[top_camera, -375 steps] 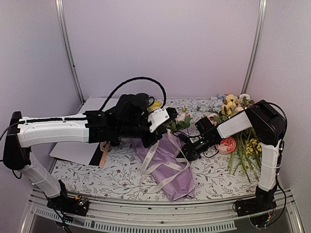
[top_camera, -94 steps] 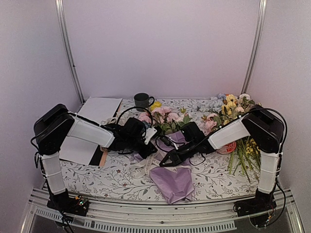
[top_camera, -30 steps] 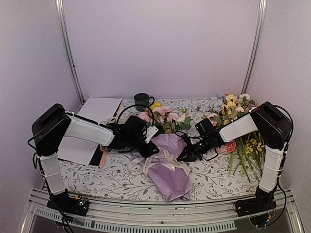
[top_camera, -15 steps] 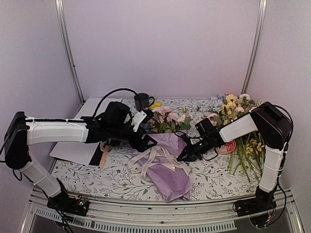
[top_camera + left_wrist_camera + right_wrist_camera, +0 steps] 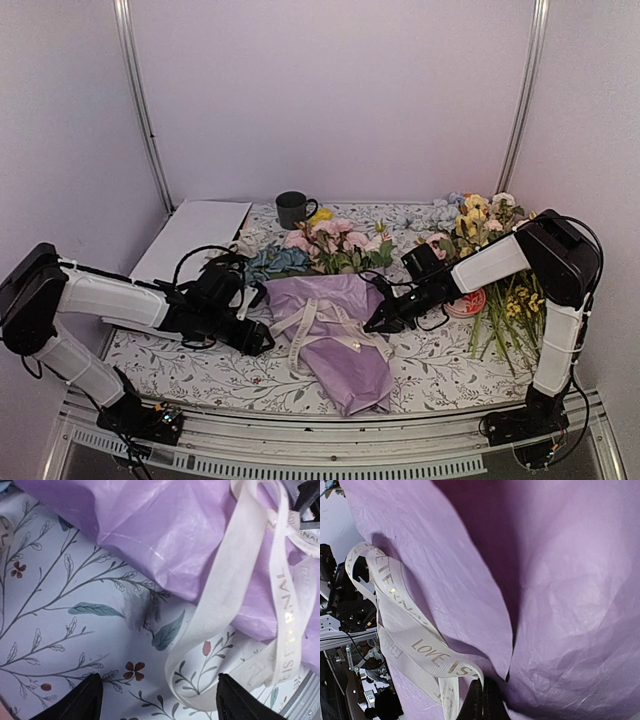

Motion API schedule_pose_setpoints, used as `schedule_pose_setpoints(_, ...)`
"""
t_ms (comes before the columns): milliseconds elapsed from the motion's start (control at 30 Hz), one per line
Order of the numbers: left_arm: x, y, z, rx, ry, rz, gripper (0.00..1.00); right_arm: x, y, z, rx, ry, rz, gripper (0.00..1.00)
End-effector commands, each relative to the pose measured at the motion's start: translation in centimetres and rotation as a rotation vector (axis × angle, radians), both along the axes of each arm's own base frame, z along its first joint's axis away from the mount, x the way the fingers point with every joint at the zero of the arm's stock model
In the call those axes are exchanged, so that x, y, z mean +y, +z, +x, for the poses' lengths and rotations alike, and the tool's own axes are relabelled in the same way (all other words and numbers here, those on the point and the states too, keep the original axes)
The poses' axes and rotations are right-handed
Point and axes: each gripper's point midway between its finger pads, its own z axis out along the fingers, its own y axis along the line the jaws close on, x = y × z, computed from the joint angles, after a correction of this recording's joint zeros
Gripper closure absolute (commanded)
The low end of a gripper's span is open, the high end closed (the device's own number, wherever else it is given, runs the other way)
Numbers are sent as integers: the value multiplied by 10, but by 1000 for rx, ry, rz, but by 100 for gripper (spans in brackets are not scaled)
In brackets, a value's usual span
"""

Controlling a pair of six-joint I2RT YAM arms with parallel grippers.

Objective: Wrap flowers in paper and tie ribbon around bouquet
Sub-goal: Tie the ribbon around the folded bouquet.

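Note:
The bouquet lies mid-table: lilac paper (image 5: 345,350) rolled round the flowers (image 5: 335,243), whose pink, blue and yellow heads point to the back. The cream ribbon (image 5: 305,325) lies in loose loops over the paper. My left gripper (image 5: 262,340) stands open low over the tablecloth, just left of the paper. In the left wrist view, a ribbon loop (image 5: 200,675) lies between the left gripper's (image 5: 160,702) fingertips, untouched, below the paper (image 5: 165,530). My right gripper (image 5: 372,325) is at the bouquet's right edge. In its wrist view, the right gripper (image 5: 482,700) is shut on the ribbon (image 5: 427,652) against the paper (image 5: 560,605).
A dark mug (image 5: 292,208) stands at the back. A flat white sheet (image 5: 185,235) lies back left. Loose long-stemmed flowers (image 5: 500,270) are piled at the right beside a round red-and-white thing (image 5: 468,300). A floral tablecloth (image 5: 200,375) covers the table.
My left arm has pulled back from the bouquet's top, down to the near left, and its gripper has opened. The blue flower head now shows. The right arm has stayed put.

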Motion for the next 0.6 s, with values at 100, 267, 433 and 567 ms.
schedule_pose_setpoints(100,-17,-23,7,60,-6,-19,32,-24,-40,-8,36,-32,-159,100)
schedule_pose_setpoints(267,-20,-24,-5,96,-49,-46,91,-21,-36,-5,29,-32,-149,100)
schedule_pose_setpoints(433,4,-9,-1,35,-2,41,100,-19,-27,2,15,-36,-138,100)
schedule_pose_setpoints(567,46,10,14,-31,122,128,100,-30,-26,12,23,-70,-131,100)
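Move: The loose bend of the ribbon lies almost between the left hand's open fingers, about 2 cm to its right, 1 cm ahead and 1 cm lower. The purple-wrapped bouquet's middle is some 13 cm to the left hand's right and level with it, and the blue flowers stand about 17 cm ahead and 2 cm right. From the right hand, that ribbon bend is roughly 19 cm to the left and 3 cm back. The ribbon's loose bend is caught by the left hand, which slips right and forward about 3.5 cm with fingers open, shuts them fully around the band while sinking about 1 cm and easing back, then rises and draws left to nearly where it began. The right hand stays in place, still pinching the ribbon on the bouquet. ##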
